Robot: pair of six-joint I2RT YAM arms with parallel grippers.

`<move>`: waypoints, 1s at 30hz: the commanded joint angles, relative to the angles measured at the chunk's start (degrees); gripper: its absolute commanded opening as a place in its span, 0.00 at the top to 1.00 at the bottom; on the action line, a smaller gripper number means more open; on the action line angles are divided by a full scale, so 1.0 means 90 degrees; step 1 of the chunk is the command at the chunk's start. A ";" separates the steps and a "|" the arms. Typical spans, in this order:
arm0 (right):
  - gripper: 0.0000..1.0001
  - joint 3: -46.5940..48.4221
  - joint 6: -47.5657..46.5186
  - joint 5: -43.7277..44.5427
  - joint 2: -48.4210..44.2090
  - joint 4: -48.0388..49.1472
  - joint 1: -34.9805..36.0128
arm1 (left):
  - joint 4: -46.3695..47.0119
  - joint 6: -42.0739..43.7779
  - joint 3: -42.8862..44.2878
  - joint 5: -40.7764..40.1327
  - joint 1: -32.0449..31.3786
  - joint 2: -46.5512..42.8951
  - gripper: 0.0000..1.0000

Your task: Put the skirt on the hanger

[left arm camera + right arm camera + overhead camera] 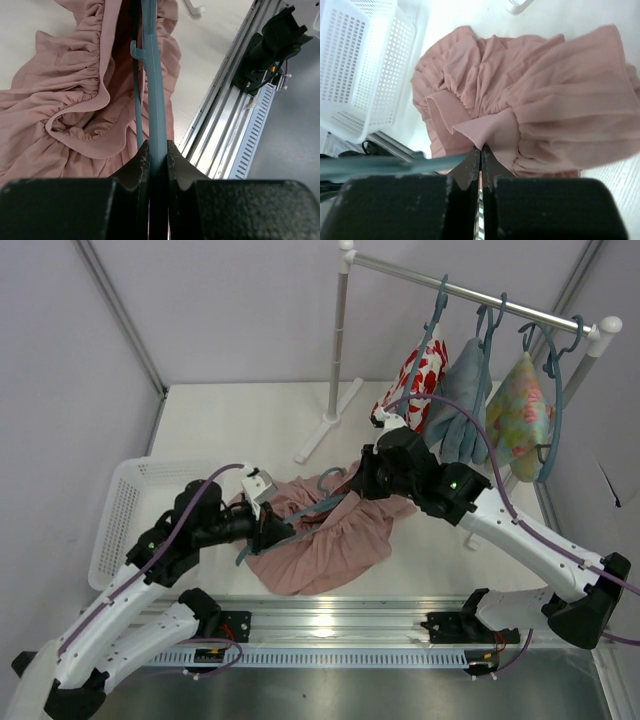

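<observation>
The dusty-pink skirt (325, 535) lies bunched on the table between my two arms. The teal hanger (318, 508) lies across it, its hook toward the right arm. My left gripper (272, 532) is shut on the hanger's bar (156, 100), which runs straight out from the jaws over the skirt's gathered waistband (75, 105). My right gripper (368, 483) is shut on a fold of the skirt's edge (492, 131) and lifts it a little. The hanger's bar (385, 165) shows blurred at the left of the right wrist view.
A white mesh basket (125, 515) stands at the left. A white clothes rack (345, 350) at the back right carries a red-and-white floral garment (418, 375), a pale blue one (462, 405) and a pastel floral one (520, 415) on teal hangers. A metal rail (340, 615) runs along the near edge.
</observation>
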 commanded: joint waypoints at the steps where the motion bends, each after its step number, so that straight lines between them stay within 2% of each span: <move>1: 1.00 -0.0021 0.0257 -0.0190 -0.0137 0.0460 0.0042 | 0.0981 0.0118 -0.0227 -0.0243 -0.0453 0.0046 1.00; 11: 1.00 -0.0655 0.0315 -0.0308 -0.0527 0.0450 0.0130 | 0.2553 0.0177 -0.1369 -0.0419 -0.0581 -0.0080 1.00; 15: 1.00 -0.0734 0.0247 -0.0317 -0.0587 0.0294 0.0130 | 0.2672 0.0284 -0.1526 -0.0507 -0.0611 0.0046 1.00; 19: 0.99 -0.0724 0.0120 -0.0191 -0.0548 -0.0057 0.0140 | 0.2944 0.0363 -0.1720 -0.0585 -0.0922 0.0154 1.00; 20: 0.95 -0.0695 0.0081 -0.0065 -0.0547 -0.0164 0.0130 | 0.3052 0.0363 -0.1750 -0.0604 -0.0991 0.0144 1.00; 23: 0.70 -0.0665 -0.0035 0.0063 -0.0596 -0.0535 0.0130 | 0.3238 0.0333 -0.1790 -0.0761 -0.1060 0.0231 1.00; 24: 0.50 -0.0723 -0.0075 0.0092 -0.0674 -0.0633 0.0130 | 0.3238 0.0333 -0.1790 -0.0800 -0.1070 0.0280 1.00; 27: 0.38 -0.0986 -0.0211 0.0219 -0.0850 -0.0586 0.0140 | 0.3258 0.0246 -0.1770 -0.0839 -0.1070 0.0475 1.00; 30: 0.33 -0.1357 -0.0348 0.0045 -0.1249 -0.0129 0.0218 | 0.3443 0.0080 -0.1780 -0.0829 -0.1089 0.0632 1.00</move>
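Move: To the right of the left hand, which grips the hanger's near end, the middle of the skirt's waistband lies some 8 cm across, 3 cm ahead and 4 cm lower; the hanger's hook is about 10 cm right and 9 cm ahead. The right hand pinches the waistband's far edge; its middle lies 6 cm left, 4 cm back and 5 cm below. The white basket is about 18 cm left of the left hand, 3 cm ahead and 12 cm below. Lowering the hanger about 7 cm, the left hand also carries it some 4 cm right, farther into the waistband, its grip kept. The right hand brings the pinched edge down about 4.5 cm and back towards its base, over the hanger's far end, then also shifts right and opens its fingers wide late on, letting go of the cloth. ##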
